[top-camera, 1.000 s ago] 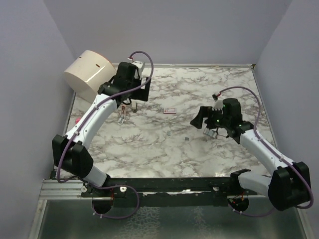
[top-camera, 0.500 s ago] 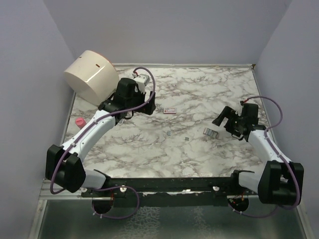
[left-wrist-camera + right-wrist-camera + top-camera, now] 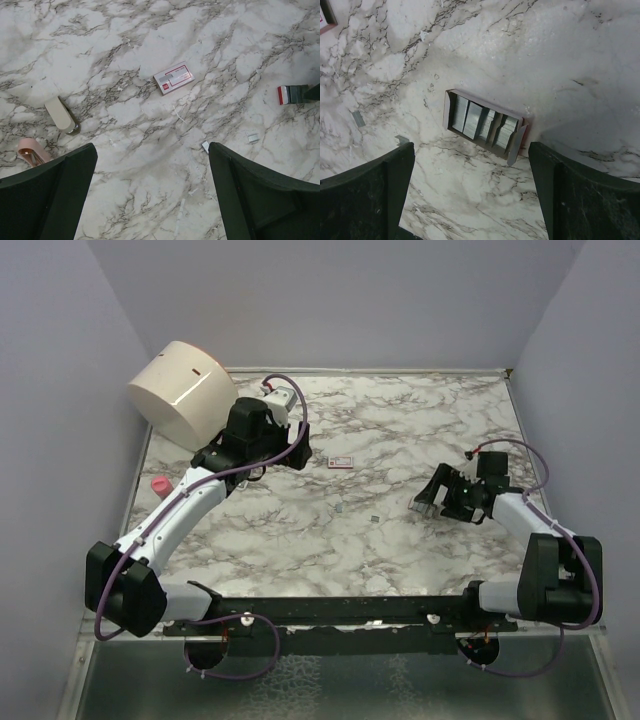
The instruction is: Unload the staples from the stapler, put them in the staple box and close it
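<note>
The stapler shows only in the left wrist view, lying open on the marble. Its pink body (image 3: 30, 151) is partly behind my left finger, and its cream-white part (image 3: 60, 114) lies beside it. In the top view the left arm hides it. A tiny grey staples strip (image 3: 254, 137) (image 3: 374, 518) lies mid-table. My left gripper (image 3: 152, 200) (image 3: 256, 464) is open and empty above the table, right of the stapler. My right gripper (image 3: 470, 200) (image 3: 430, 502) is open and empty, just short of an open box of staple strips (image 3: 485, 125) (image 3: 420, 506).
A small red-and-white box (image 3: 173, 79) (image 3: 341, 462) lies mid-table. A small white piece (image 3: 205, 145) (image 3: 341, 508) lies near the strip. A big cream drum (image 3: 183, 390) stands at the far left corner. A small pink object (image 3: 157, 484) sits at the left edge. Walls enclose three sides.
The left arm has drawn back from the stapler, which it now hides in the top view. The right arm swung right, then settled low by the staple box.
</note>
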{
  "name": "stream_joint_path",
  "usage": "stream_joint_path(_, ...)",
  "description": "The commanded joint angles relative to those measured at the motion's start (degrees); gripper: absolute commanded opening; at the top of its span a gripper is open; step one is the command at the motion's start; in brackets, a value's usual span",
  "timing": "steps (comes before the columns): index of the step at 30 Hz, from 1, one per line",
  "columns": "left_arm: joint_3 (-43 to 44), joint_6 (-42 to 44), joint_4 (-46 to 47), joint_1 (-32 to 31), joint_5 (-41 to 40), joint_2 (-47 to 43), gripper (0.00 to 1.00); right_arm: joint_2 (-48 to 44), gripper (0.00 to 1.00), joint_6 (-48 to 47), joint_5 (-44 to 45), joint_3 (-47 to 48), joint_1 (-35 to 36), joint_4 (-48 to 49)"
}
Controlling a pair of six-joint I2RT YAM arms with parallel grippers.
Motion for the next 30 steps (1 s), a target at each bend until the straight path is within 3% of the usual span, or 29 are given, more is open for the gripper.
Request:
stream_joint_path(1, 0.6, 0.0, 0.95, -0.41, 0.85, -0.2, 0.97, 0.0, 0.95, -1.26, -0.14, 0.3, -0.26, 1.04)
stream_joint_path(15, 0.64, -0.06, 0.81, -0.33, 0.94, 1.35, 0.97, 4.35, 0.95, -2.42, -12.04, 0.03, -0.02, 7.65)
stream_joint_path(23, 0.54, -0.09, 0.93, -0.33, 1.1, 1.75, 0.97, 7.67, 0.95, -1.52, -13.27, 1.75, 2.2, 10.74)
stream_joint_path(30, 0.47, 0.05, 0.81, -0.37, 0.85, 1.7, 0.97, 11.7, 0.95, 1.49, -12.68, 4.28, 8.4, 13.86)
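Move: The open staple box lies almost between the right hand's spread fingers, its middle about 2 cm ahead, 2 cm left and 3 cm below the hand point. A loose staple strip lies some 13 cm left and 3 cm back, and the closed staple box about 21 cm left and 10 cm ahead. From the left hand, the open box is roughly 31 cm right, 6 cm back and 20 cm lower. The open right hand slides about 5 cm left, slightly forward, its right finger pushing the open box's right end. ##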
